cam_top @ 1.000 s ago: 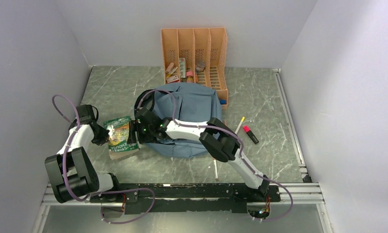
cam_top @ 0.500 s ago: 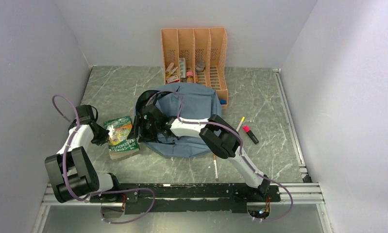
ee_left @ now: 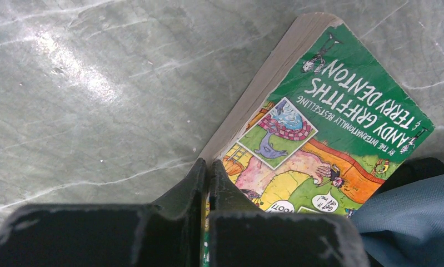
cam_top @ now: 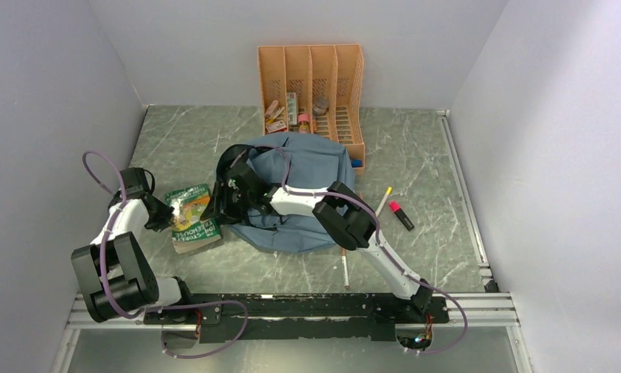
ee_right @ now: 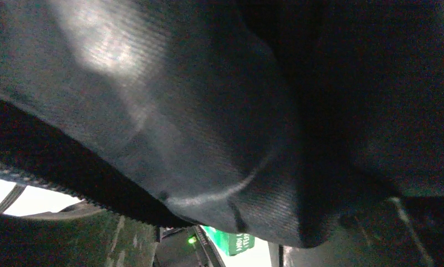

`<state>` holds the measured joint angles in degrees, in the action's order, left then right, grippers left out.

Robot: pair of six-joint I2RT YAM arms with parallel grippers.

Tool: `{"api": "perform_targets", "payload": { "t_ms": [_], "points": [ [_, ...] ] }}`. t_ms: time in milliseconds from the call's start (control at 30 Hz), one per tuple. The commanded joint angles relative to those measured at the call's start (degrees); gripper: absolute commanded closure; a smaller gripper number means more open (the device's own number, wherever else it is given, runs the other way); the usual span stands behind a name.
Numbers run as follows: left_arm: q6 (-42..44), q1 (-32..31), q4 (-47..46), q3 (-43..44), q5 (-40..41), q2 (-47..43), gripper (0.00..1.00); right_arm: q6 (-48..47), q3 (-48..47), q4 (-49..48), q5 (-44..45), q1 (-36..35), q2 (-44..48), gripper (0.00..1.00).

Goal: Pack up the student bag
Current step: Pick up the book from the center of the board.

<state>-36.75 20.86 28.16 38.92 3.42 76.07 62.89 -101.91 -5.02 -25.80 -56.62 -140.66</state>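
The dusty-blue student bag (cam_top: 307,194) lies flat mid-table, its black-trimmed mouth facing left. A green paperback book (cam_top: 194,217) rests on the table just left of that mouth. My left gripper (cam_top: 169,216) is at the book's left edge. In the left wrist view, the left gripper (ee_left: 207,167) is shut, with nothing pinched between its jaws. My right gripper (cam_top: 233,193) is at the bag's mouth under the black rim. Dark bag fabric (ee_right: 180,111) fills the right wrist view and hides its fingers.
An orange file organizer (cam_top: 311,85) with small items stands behind the bag. A red-capped marker (cam_top: 401,215), a yellow-tipped pen (cam_top: 383,200) and a thin pencil (cam_top: 344,268) lie right of and in front of the bag. Walls close in on both sides.
My right gripper has moved back slightly at the bag's mouth, shifting the black rim. The book has barely moved. The left arm has barely moved.
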Motion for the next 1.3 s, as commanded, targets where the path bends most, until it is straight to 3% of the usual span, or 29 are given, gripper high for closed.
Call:
{"api": "perform_targets", "payload": {
  "t_ms": [0, 233, 367, 500, 700, 933, 1033, 1133, 1267],
  "points": [
    [0.6, 0.0, -1.7, -3.7, -2.9, 4.0, 0.95, 0.3, 4.7, -4.8, -0.9, -0.6, -4.2, 0.42],
    [1.8, 0.0, -2.5, -3.3, -5.2, 3.6, 0.95, -2.6, 6.1, -11.9, -2.9, -0.9, -1.4, 0.51],
    [2.3, -0.3, -3.2, -3.6, -7.1, 3.8, 0.95, -1.6, 5.6, -14.4, -3.7, -1.2, -1.6, 0.46],
    [2.5, -0.8, -3.4, -3.7, -7.9, 3.7, 0.95, -0.3, 1.5, -10.4, -3.7, -1.4, -4.1, 0.42],
    [2.5, -1.2, -3.5, -3.9, -8.6, 3.3, 0.95, 2.2, 0.9, -9.0, -1.0, -1.3, -4.9, 0.45],
    [3.3, -1.2, -3.6, -3.2, -10.4, 2.8, 0.94, -0.9, 3.7, -12.2, 0.0, -1.3, -2.3, 0.75],
    [4.1, -1.2, -2.3, -1.2, -11.8, 1.6, 0.85, -4.1, 6.8, -14.1, 1.8, -1.1, 1.2, 0.87],
    [5.1, -1.2, 1.1, 2.6, -10.5, -0.4, 0.65, -7.5, 9.9, -15.8, 3.4, -1.0, 4.9, 0.97],
    [6.0, -1.2, 6.3, 9.3, -6.0, -4.3, 0.36, -10.8, 11.2, -15.0, 3.6, -0.9, 8.4, 1.00]
  ]
}}
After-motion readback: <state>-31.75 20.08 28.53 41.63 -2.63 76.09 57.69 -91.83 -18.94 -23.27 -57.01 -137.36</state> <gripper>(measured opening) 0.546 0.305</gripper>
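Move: The green book lies flat between the two hands, its middle about 7 cm right of the left hand, 1 cm ahead and 1 cm lower, with the left fingertips at its left edge. From the right hand that middle is some 6 cm left, 1 cm back and 2 cm lower. The blue bag's middle is about 22 cm right of the right hand and 8 cm ahead; its black-trimmed rim stands some 9 cm right and 16 cm ahead. The book's spine is pinched between the right fingers, which close from wide open to about a third while that hand bobs a centimetre or so and then eases back right and up about 1.5 cm. Meanwhile the left hand, fingers shut, pushes some 1.5 cm forward along the book's left edge, holds, then opens to about half, rising and moving right over that edge. ##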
